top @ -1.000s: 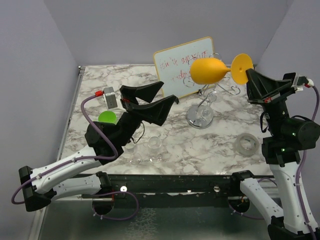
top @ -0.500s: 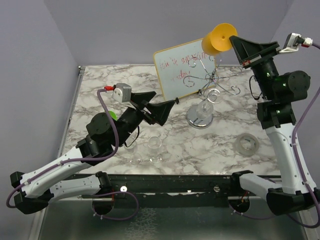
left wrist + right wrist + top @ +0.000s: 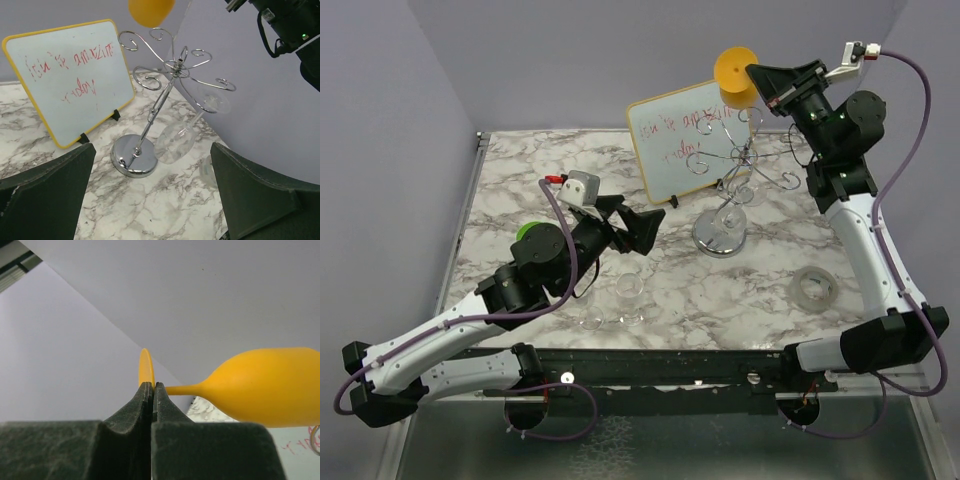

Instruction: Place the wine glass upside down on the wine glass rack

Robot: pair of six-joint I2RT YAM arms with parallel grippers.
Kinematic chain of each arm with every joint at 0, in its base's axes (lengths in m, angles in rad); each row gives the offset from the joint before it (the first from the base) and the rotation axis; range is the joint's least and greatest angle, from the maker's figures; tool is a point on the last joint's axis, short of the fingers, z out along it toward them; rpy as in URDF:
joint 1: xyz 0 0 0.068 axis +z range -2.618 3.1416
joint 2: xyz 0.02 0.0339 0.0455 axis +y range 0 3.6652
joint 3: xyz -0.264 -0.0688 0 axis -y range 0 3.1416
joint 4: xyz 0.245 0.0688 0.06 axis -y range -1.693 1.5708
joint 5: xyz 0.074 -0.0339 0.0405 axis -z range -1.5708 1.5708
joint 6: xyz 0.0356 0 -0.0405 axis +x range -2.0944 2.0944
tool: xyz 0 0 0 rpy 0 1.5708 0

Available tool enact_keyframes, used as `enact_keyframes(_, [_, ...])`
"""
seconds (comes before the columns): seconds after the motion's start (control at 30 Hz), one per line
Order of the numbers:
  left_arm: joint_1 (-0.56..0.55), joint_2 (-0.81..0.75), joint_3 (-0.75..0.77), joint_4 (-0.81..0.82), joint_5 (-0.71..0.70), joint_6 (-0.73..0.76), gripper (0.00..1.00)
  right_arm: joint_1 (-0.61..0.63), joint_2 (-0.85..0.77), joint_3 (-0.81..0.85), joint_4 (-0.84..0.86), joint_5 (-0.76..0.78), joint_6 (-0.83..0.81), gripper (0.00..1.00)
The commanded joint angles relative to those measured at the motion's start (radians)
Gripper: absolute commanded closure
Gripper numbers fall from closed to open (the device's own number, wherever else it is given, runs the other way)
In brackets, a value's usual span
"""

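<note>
The orange wine glass (image 3: 733, 72) hangs foot up and bowl down in my right gripper (image 3: 753, 78), high above the back of the wine glass rack (image 3: 735, 165). In the right wrist view the gripper (image 3: 152, 389) is shut on the edge of the foot, with the bowl (image 3: 270, 387) to the right. The silver rack (image 3: 167, 87) has curled arms and a round base (image 3: 134, 156). A clear glass (image 3: 176, 142) hangs upside down from it. The orange bowl (image 3: 150, 9) sits above its left arms. My left gripper (image 3: 638, 222) is open and empty, left of the rack.
A tilted whiteboard (image 3: 682, 138) with red writing stands behind the rack. Two clear glasses (image 3: 630, 290) stand near the front of the marble table (image 3: 520, 180). A tape roll (image 3: 814, 288) lies at the right and a green object (image 3: 530, 233) at the left.
My right arm has lowered and swung the orange glass back and left, turning it from lying sideways to foot up. My left arm has moved down.
</note>
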Motion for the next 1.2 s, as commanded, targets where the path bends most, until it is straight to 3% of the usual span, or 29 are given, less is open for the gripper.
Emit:
enact_keyframes(0.0, [-0.001,0.013,-0.009,-0.031,-0.034,0.001,0.01,-0.001,0.076,0.057,-0.006,-0.074,-0.068,0.99])
enact_keyframes(0.23, [-0.001,0.021,-0.015,-0.036,-0.042,-0.001,0.01,-0.001,0.13,0.023,0.011,-0.118,-0.028,0.99])
enact_keyframes(1.17, [0.001,0.009,-0.028,-0.061,-0.059,-0.027,0.01,-0.001,0.109,-0.007,-0.331,0.095,0.07,0.99])
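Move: Beyond and well below the right hand, which already grips the yellow glass upside down by its foot, lies the gap between the rack's two far hooks: about 5 cm ahead, level sideways, some 17 cm down. The rack's hub is roughly 7 cm nearer than the gap and 2 cm to its right. The whiteboard's middle stands about 12 cm ahead of the hand, 4 cm left, 35 cm down. From the left hand that gap lies some 24 cm ahead, 17 cm right and slightly lower. Sweeping forward about 4 cm while already sinking, the right hand then goes mostly straight down, nearly 13 cm in all, bringing the inverted yellow glass down beside the rack's far hooks. The wrist tips fingers-down some 25 degrees during the descent, and the closed fingers keep their hold on the foot. The open, empty left hand sinks a little. ##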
